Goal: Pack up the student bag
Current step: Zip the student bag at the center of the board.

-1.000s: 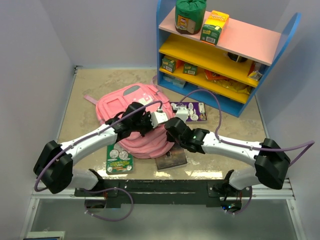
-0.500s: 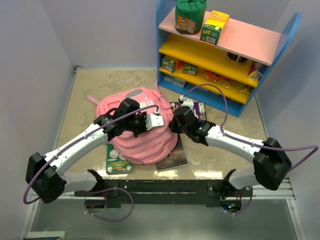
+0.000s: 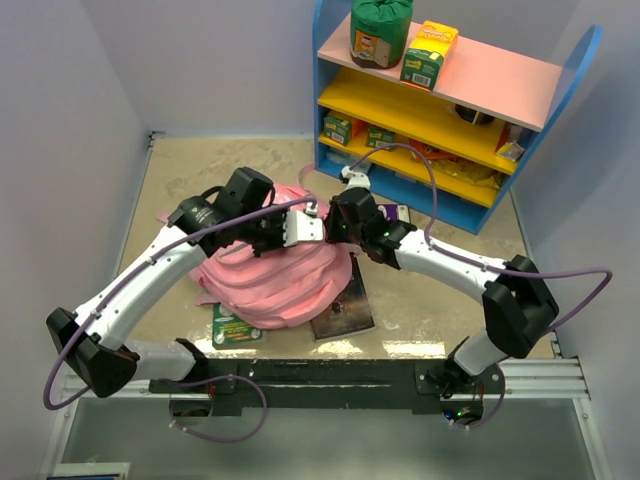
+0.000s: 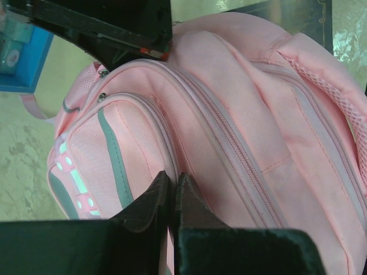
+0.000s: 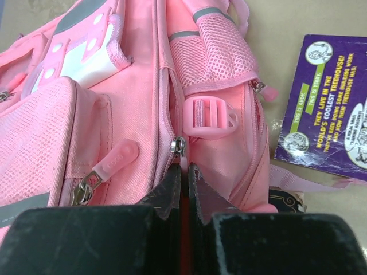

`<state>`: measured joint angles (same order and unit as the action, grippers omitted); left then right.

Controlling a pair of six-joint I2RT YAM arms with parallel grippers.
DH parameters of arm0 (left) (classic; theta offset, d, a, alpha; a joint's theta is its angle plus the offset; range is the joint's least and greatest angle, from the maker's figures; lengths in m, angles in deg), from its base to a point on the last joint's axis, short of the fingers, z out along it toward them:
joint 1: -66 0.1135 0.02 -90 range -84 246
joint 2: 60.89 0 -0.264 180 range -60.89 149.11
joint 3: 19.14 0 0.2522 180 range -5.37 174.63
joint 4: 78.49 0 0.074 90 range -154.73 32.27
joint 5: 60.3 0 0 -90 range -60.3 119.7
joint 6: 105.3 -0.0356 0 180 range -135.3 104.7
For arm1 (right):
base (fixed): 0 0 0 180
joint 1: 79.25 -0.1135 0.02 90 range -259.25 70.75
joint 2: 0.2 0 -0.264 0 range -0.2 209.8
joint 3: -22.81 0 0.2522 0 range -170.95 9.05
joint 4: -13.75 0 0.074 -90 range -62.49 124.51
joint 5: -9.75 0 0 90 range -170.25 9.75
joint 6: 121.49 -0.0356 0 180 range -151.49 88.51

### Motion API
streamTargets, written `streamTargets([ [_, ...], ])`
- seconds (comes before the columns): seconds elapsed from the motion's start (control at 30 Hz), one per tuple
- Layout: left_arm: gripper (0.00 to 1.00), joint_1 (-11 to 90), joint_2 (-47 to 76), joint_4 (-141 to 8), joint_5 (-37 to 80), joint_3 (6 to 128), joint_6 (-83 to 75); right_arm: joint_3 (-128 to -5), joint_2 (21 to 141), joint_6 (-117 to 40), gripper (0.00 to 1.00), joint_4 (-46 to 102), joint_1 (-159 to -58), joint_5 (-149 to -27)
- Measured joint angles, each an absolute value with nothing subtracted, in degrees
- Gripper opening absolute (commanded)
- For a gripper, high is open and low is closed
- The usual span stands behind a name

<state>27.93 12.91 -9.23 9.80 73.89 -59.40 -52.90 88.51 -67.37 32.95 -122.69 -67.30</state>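
Observation:
The student bag (image 3: 283, 285) is a soft pink backpack, bunched up in the middle of the table. In the top view both grippers meet at its upper right edge. My left gripper (image 3: 310, 234) (image 4: 172, 179) is shut on a fold of the bag's pink fabric (image 4: 241, 114) beside a zipper seam. My right gripper (image 3: 336, 238) (image 5: 184, 169) is shut on a thin pink zipper pull just below its metal slider (image 5: 179, 146). The bag (image 5: 132, 86) fills most of the right wrist view, showing mesh pockets, a pink strap buckle (image 5: 209, 117) and a second pull tab (image 5: 114, 160).
A blue shelf unit (image 3: 450, 110) with pink and yellow boards stands at the back right, holding boxes and a green pouch (image 3: 380, 30). A purple booklet (image 3: 397, 215) (image 5: 327, 103), a dark book (image 3: 345, 305) and a green card (image 3: 232, 325) lie around the bag.
The left gripper has mainly risen and the right one has moved toward the shelf, both keeping their grips. The bag's top has been pulled along and up, so the bag stands bunched higher.

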Motion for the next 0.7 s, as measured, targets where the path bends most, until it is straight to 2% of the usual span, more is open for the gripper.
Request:
streamTargets([
  [0.33,0.00,27.9,5.0,-7.9,8.3,63.0,-66.4,-48.8,88.5,-65.1,0.00,27.1,-123.0,-75.3],
  [0.7,0.00,28.0,4.9,-0.5,3.4,64.9,-78.1,-47.4,92.4,-64.1,0.00,20.8,-123.0,-76.9],
])
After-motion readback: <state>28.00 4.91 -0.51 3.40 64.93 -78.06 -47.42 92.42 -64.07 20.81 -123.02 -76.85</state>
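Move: The left fingers already pinch the student bag's front-pocket edge; the zipper pull, held by the right fingers, is about 9 cm to that hand's right, 5 cm ahead and some 5 cm lower. The zipper run still to be closed continues roughly 6 cm ahead of the right hand and 2 cm left. The purple book lies 8 cm ahead and 12 cm right of the right hand, the dark book 11 cm back and 3 cm right, both about 13 cm below. The left hand keeps its pinch on the pocket edge and hauls the bag back towards the robot by about 5 cm, with some 3 cm to the left and 3 cm down early on, twisting nearly 20 degrees clockwise as it goes. The right hand, still shut on the zipper pull, works against it: it eases left and back a couple of centimetres while turning about 10 degrees counter-clockwise, then edges a little forward and sinks, ending some 3 cm left and 3 cm lower beside the bag's right side. ##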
